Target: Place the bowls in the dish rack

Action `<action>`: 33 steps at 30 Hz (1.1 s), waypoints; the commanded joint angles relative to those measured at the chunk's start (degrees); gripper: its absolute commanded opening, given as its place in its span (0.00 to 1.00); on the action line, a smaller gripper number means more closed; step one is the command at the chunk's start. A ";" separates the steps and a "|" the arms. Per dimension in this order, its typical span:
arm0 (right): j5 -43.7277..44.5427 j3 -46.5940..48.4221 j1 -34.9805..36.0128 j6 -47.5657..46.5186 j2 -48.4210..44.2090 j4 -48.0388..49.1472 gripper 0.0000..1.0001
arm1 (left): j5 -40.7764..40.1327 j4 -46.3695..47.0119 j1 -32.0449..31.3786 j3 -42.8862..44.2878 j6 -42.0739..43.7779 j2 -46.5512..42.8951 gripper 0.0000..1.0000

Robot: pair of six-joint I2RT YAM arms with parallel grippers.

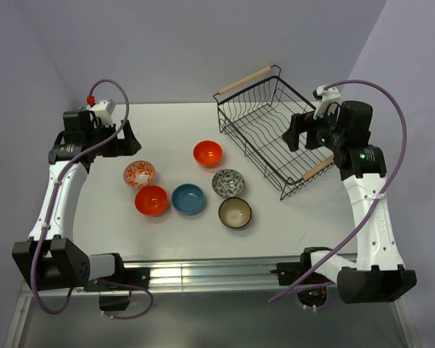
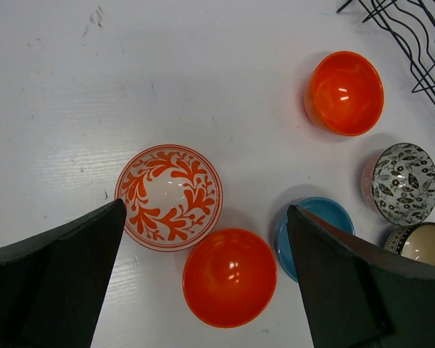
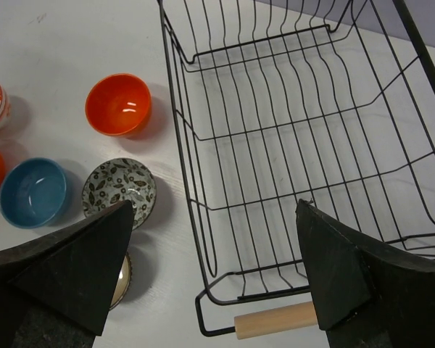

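Observation:
Six bowls sit on the white table left of the dish rack (image 1: 264, 138): a plain orange bowl (image 1: 207, 153), an orange-and-white patterned bowl (image 1: 139, 174), a second orange bowl (image 1: 151, 200), a blue bowl (image 1: 188, 199), a grey-and-white patterned bowl (image 1: 228, 183) and a brown bowl with a beige inside (image 1: 235, 212). My left gripper (image 1: 127, 138) hangs open high above the patterned bowl (image 2: 169, 196) and the orange bowl (image 2: 230, 277). My right gripper (image 1: 297, 134) is open above the near end of the empty rack (image 3: 297, 138). Neither gripper holds anything.
The rack lies at an angle at the back right, with one wooden handle (image 1: 244, 80) at its far end and the other (image 3: 275, 319) under my right gripper. Pale lavender walls enclose the table on the left, back and right.

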 commanded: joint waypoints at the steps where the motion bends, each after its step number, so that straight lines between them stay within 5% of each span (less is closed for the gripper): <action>1: -2.15 3.74 0.18 0.61 1.22 -1.26 1.00 | -1.68 -0.01 -0.06 0.56 2.15 0.48 0.99; 8: -2.33 5.32 0.18 0.52 3.59 -3.29 1.00 | -1.85 -5.02 1.61 3.11 8.57 5.48 1.00; 19: -7.51 7.52 0.27 1.40 7.90 -6.54 1.00 | 3.34 -14.43 12.69 5.23 23.68 14.63 0.95; 33: -11.82 9.89 0.10 4.21 10.37 -7.07 1.00 | 5.70 -8.73 12.34 4.08 17.90 26.15 0.77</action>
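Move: The orange-patterned bowl sits almost directly under the left hand, about 20 cm down. From that hand, the plain red bowl is roughly 9 cm back and 4 cm right, and the blue bowl some 8 cm back and 15 cm right, both about 20 cm below. From the right hand, up over the rack, the orange-patterned bowl lies about 44 cm to the left, about level fore and aft, 30 cm below. Lower the left gripper about 14 cm towards the orange-patterned bowl, swinging some 8 cm left on the way so it comes down beside the bowl's left rim; tip the fingers about 25 degrees steeper and start narrowing them late, keeping them well open. Meanwhile ease the open right gripper about 3 cm left and 2 cm down above the rack, tipping it slightly downward. ##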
